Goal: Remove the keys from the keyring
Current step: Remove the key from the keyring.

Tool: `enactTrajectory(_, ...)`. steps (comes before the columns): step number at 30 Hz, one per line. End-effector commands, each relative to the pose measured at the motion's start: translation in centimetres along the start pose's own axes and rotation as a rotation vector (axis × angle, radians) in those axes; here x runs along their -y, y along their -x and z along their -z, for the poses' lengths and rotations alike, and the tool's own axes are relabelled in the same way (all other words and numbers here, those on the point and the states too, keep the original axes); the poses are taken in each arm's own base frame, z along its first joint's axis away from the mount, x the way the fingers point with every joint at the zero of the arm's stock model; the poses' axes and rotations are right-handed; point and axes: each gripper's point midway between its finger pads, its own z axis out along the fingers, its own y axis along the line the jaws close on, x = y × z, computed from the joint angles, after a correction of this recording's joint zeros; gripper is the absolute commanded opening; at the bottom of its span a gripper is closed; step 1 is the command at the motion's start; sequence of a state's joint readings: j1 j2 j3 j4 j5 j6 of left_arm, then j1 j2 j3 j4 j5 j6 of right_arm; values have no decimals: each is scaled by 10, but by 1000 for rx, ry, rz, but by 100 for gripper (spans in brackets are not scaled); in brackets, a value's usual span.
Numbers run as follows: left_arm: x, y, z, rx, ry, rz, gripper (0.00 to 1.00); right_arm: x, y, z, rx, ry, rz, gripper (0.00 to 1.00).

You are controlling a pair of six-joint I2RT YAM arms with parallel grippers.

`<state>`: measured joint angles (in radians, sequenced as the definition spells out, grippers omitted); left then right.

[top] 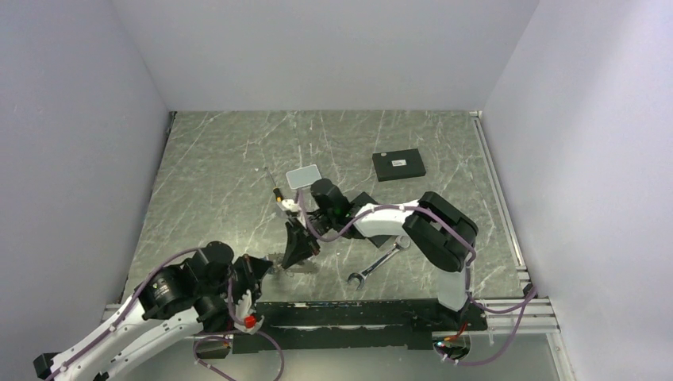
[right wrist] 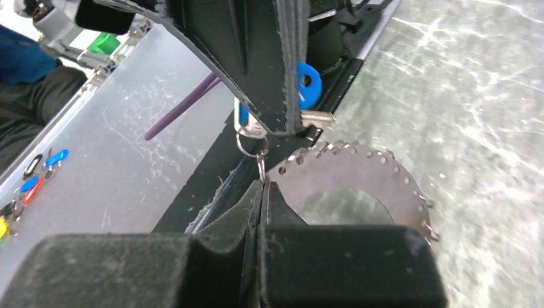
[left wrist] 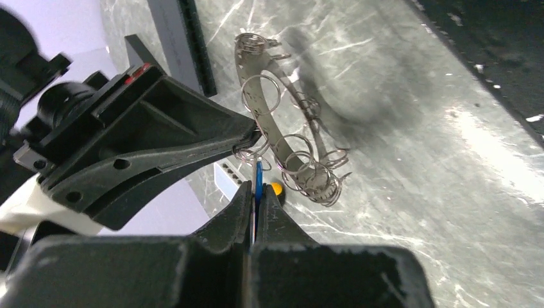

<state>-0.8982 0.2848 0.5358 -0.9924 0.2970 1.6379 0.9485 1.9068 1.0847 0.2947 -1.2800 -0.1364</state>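
The keyring (right wrist: 378,168) is a flat grey toothed disc with small wire rings along its rim (left wrist: 269,122), tilted up off the table between both grippers (top: 305,268). My left gripper (left wrist: 256,186) is shut on a blue-tagged key (right wrist: 308,83), with a silver key (right wrist: 315,117) beside it. My right gripper (right wrist: 262,183) is shut on a small wire ring (right wrist: 261,163) that links those keys to the disc's rim. In the left wrist view the right gripper's black fingers (left wrist: 160,141) come in from the left, their tips at the disc. The other keys are not clearly visible.
A silver open-ended wrench (top: 377,266) lies to the right of the grippers. A black flat rectangle (top: 398,165) and a pale card (top: 302,175) lie further back. A small screwdriver with a yellow end (top: 277,193) sits just behind the grippers. The black base rail (top: 357,313) runs along the near edge.
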Motion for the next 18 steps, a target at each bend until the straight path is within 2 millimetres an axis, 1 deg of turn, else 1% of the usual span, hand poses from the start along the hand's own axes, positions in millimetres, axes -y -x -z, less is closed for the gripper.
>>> enactTrajectory(1,-37,-4,11,-25,107,72,0,-2,51,27,196,-57,-2,0)
enactTrajectory(4,-51,-9,10,-42,131,131,0,-4,62,35,269,-54,-51,0)
enactTrajectory(8,-77,-23,8,-89,191,270,0,-5,70,46,372,-50,-125,0)
enactTrajectory(11,-85,-26,5,-93,211,365,0,0,76,58,451,-56,-201,0)
enactTrajectory(14,-93,-31,4,-104,260,438,0,5,74,63,484,-85,-241,0)
enactTrajectory(18,-96,-33,3,-103,294,540,0,14,75,71,536,-120,-305,0)
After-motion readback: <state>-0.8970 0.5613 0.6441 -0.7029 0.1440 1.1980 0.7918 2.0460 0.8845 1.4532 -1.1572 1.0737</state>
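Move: The small ring pinched by the right fingers lies about 3 cm to the right of the left hand and 1 cm lower, while the key gripped by the left fingers lies some 3 cm to the right hand's left and 1 cm higher. The toothed metal plate hangs about 5 cm right of and 5 cm below the left hand, level with it fore and aft. The screwdriver lies on the table roughly 17 cm ahead of the left hand, 1 cm right and 12 cm down. The blue-headed key and its small ring, one in each closed gripper, travel together forward about 5 cm and up nearly 4 cm, drifting right. Both hands keep their pinch; the left turns about 20 degrees counter-clockwise with a little tilt, while the right twists against it, clockwise with its fingertips tipping up some 30 degrees. ##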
